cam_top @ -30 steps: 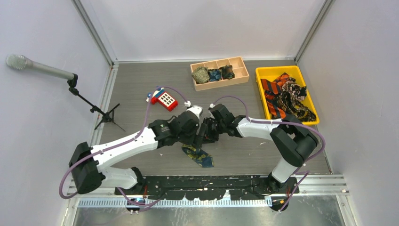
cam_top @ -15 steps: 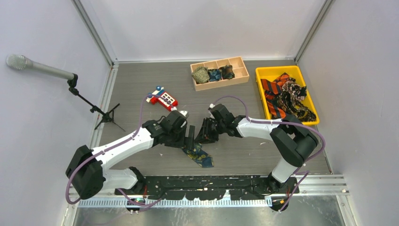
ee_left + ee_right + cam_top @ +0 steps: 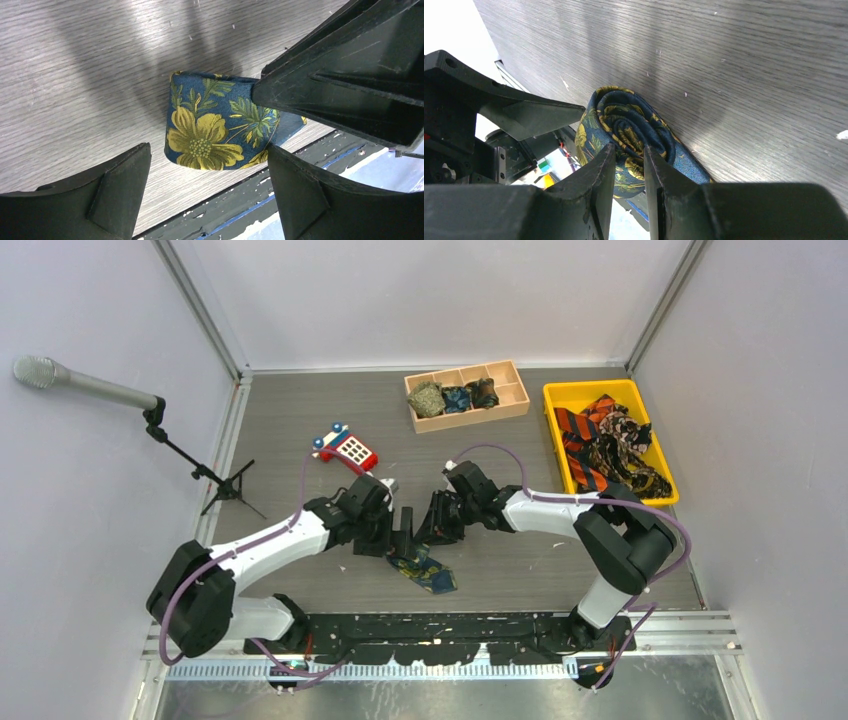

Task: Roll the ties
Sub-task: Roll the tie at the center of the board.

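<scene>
A navy tie with yellow-gold flowers (image 3: 430, 574) lies near the table's front edge, its upper part wound into a coil (image 3: 624, 117). My right gripper (image 3: 629, 152) is shut on the coil's layers, pinching the spiral from the end; in the top view it (image 3: 434, 530) stands just above the tie. My left gripper (image 3: 207, 150) is open wide, with the coil's flowered side (image 3: 205, 132) showing between its fingers and touching neither. In the top view the left gripper (image 3: 400, 532) sits just left of the coil.
A wooden divided box (image 3: 512, 398) at the back holds three coiled ties. A yellow bin (image 3: 560, 392) at the right holds several loose ties. A red-and-blue toy phone (image 3: 348, 449) lies behind my left arm. A microphone stand (image 3: 222, 485) is at the left.
My left gripper has come down toward the coil and opened wider. The right gripper and the tie have stayed put.
</scene>
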Controlling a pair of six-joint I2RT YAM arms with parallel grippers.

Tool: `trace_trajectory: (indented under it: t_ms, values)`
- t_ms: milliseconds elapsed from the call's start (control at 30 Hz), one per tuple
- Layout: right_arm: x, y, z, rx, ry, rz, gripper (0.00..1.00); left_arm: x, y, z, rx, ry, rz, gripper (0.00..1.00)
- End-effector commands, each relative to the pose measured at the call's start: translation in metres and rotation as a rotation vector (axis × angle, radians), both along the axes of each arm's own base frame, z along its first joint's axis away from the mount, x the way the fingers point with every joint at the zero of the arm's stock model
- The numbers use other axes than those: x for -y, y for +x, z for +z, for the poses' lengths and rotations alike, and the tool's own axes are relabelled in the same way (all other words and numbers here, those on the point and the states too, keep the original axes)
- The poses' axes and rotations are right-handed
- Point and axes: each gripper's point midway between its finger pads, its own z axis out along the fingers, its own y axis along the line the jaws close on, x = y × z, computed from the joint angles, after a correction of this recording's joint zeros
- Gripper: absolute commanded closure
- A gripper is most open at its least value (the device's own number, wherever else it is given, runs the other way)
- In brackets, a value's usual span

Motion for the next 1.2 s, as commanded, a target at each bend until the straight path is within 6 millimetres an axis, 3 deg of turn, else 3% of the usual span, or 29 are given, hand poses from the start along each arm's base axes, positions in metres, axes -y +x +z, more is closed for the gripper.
trace_trajectory:
  t_ms: [0,533,1000,1167]
  values:
    - [-0.006,-0.001,0.001,0.005,0.013,0.014,0.68,0.015,0.010,0.007,0.026,-0.083,-0.012,0.11]
    - [-0.013,-0.001,0.003,0.011,0.040,0.022,0.68,0.018,0.004,-0.018,-0.040,-0.125,0.001,0.17]
    - [-0.019,-0.004,0.007,0.018,0.043,0.032,0.68,0.020,-0.008,-0.027,-0.085,-0.170,-0.001,0.32]
    - [-0.014,0.003,0.020,0.066,-0.011,0.039,0.59,0.019,-0.009,-0.026,-0.065,-0.183,-0.006,0.37]
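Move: The rolled-up part of the dark blue flowered tie lies just under and beside the open left fingers, about 2 cm to the right, 1 cm back and 3 cm below. Its loose tail is centred some 6 cm right, 6 cm back and 5 cm lower than the left hand; the toy phone stands about 20 cm ahead and 11 cm left. From the right hand, whose tips already pinch the roll, its middle is about 2 cm left, 2 cm back and 1 cm lower. The left hand, fingers wide and slanting down to the right, sinks about 2 cm and goes about 2 cm right over the tie roll, tilting some 10 degrees, then draws its fingers in by roughly a fifth of their range until they touch the roll on both sides. The right hand keeps its tips on the roll all the while and eases barely 1 cm down and left with it, its fingers only just starting to loosen at the very end. ##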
